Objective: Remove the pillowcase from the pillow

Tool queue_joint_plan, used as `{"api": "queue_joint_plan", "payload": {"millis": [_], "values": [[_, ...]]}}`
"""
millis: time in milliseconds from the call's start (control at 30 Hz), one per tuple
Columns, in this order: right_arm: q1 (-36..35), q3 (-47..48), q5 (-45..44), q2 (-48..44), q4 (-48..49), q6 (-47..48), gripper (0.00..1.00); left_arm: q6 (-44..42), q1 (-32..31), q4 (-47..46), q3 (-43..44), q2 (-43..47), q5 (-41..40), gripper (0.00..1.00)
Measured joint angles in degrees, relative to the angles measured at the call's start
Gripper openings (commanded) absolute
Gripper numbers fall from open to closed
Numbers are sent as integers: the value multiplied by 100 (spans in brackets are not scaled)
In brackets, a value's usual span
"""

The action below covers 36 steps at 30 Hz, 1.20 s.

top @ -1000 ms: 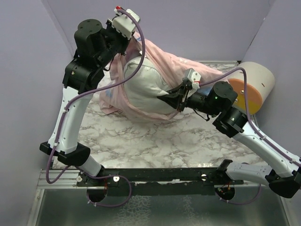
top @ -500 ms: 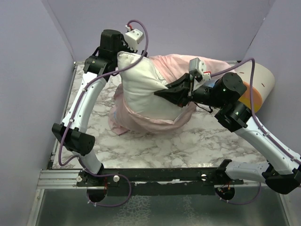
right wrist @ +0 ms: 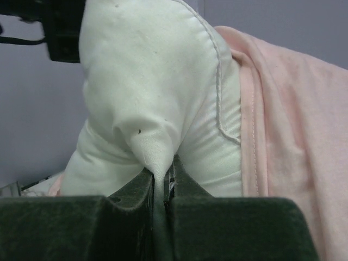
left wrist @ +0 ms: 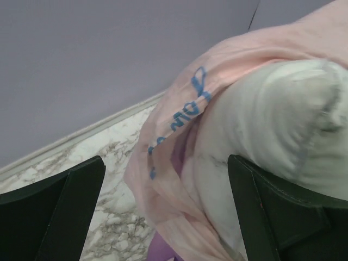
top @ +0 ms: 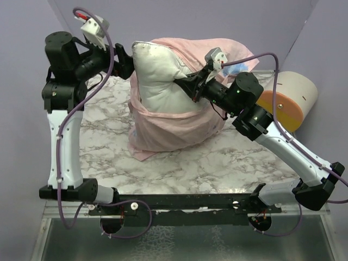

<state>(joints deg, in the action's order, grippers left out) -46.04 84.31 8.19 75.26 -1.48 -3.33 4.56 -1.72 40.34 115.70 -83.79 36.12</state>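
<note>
The white pillow (top: 157, 76) stands on end in the middle of the marble table, its top half bare. The pale pink pillowcase (top: 174, 128) sags around its lower half and drapes up behind it. My right gripper (top: 184, 85) is shut on a pinched fold of the pillow (right wrist: 152, 81), with the pillowcase (right wrist: 293, 125) hanging just to its right. My left gripper (top: 125, 61) hovers open at the pillow's upper left corner. In the left wrist view its jaws stand wide apart (left wrist: 166, 212), with the pillowcase edge (left wrist: 168, 179) and the pillow (left wrist: 272, 119) between them, neither one gripped.
A cream-and-orange cylinder (top: 287, 100) lies at the right edge of the table (top: 179, 163), close to my right forearm. Purple walls close in the back and both sides. A metal rail (top: 179, 204) runs along the near edge.
My left gripper has opened, let go and drawn back to the left. My right gripper has raised the pillow upright, and the pillowcase has slipped lower around it.
</note>
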Motion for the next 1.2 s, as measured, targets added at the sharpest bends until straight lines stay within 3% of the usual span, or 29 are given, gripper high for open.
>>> {"api": "queue_joint_plan", "payload": {"millis": [200,367,600,900,1033,1067,1100,1133,1167,1200], "values": [[-2,282,-173,74,-66,2,1,129,-15,-457,-114,804,208,99],[-2,286,-190,79,-103,-11,1,96,-33,-516,-769,1067,568,99],[0,286,199,98,-42,-212,1,313,-33,-529,-745,883,1001,99],[2,511,817,363,15,-278,1,1626,-118,-1167,-330,380,1744,99],[4,737,1123,570,13,-293,1,1784,-361,-1220,-236,214,1753,99],[4,776,1209,614,9,-295,1,1777,-457,-1209,-234,186,1729,96],[4,815,1294,643,0,-304,2,1759,-529,-1191,-236,166,1707,79],[4,833,1423,662,11,-332,7,1735,-605,-1178,-245,153,1687,56],[4,833,1506,664,9,-361,16,1694,-678,-1158,-258,146,1672,34],[4,833,1598,664,9,-407,33,1635,-723,-1134,-258,136,1668,17]]}}
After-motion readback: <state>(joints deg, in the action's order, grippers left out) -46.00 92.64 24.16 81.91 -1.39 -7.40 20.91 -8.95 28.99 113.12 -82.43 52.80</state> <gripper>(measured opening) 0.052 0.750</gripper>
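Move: The bare white pillow's free end lies about 8 cm to the left hand's right, some 4 cm back and roughly level with its open fingers. The fold of the pillow pinched by the right hand is about 21 cm to the left hand's right and 8 cm back; the pillowcase's far rim is some 12 cm right and 6 cm ahead. From the right hand, the free end is about 13 cm left, 5 cm ahead and a touch higher. The pillow's free end is taken between the left fingers: the left hand, wide open, draws back about 6 cm while rising, then sweeps some 8 cm right over the end, turning clockwise, and starts to close around it. The right hand keeps its pinch on the pillow's fold and, after a near pause, eases left and slightly back towards the left hand, turning some 15 degrees counter-clockwise. ##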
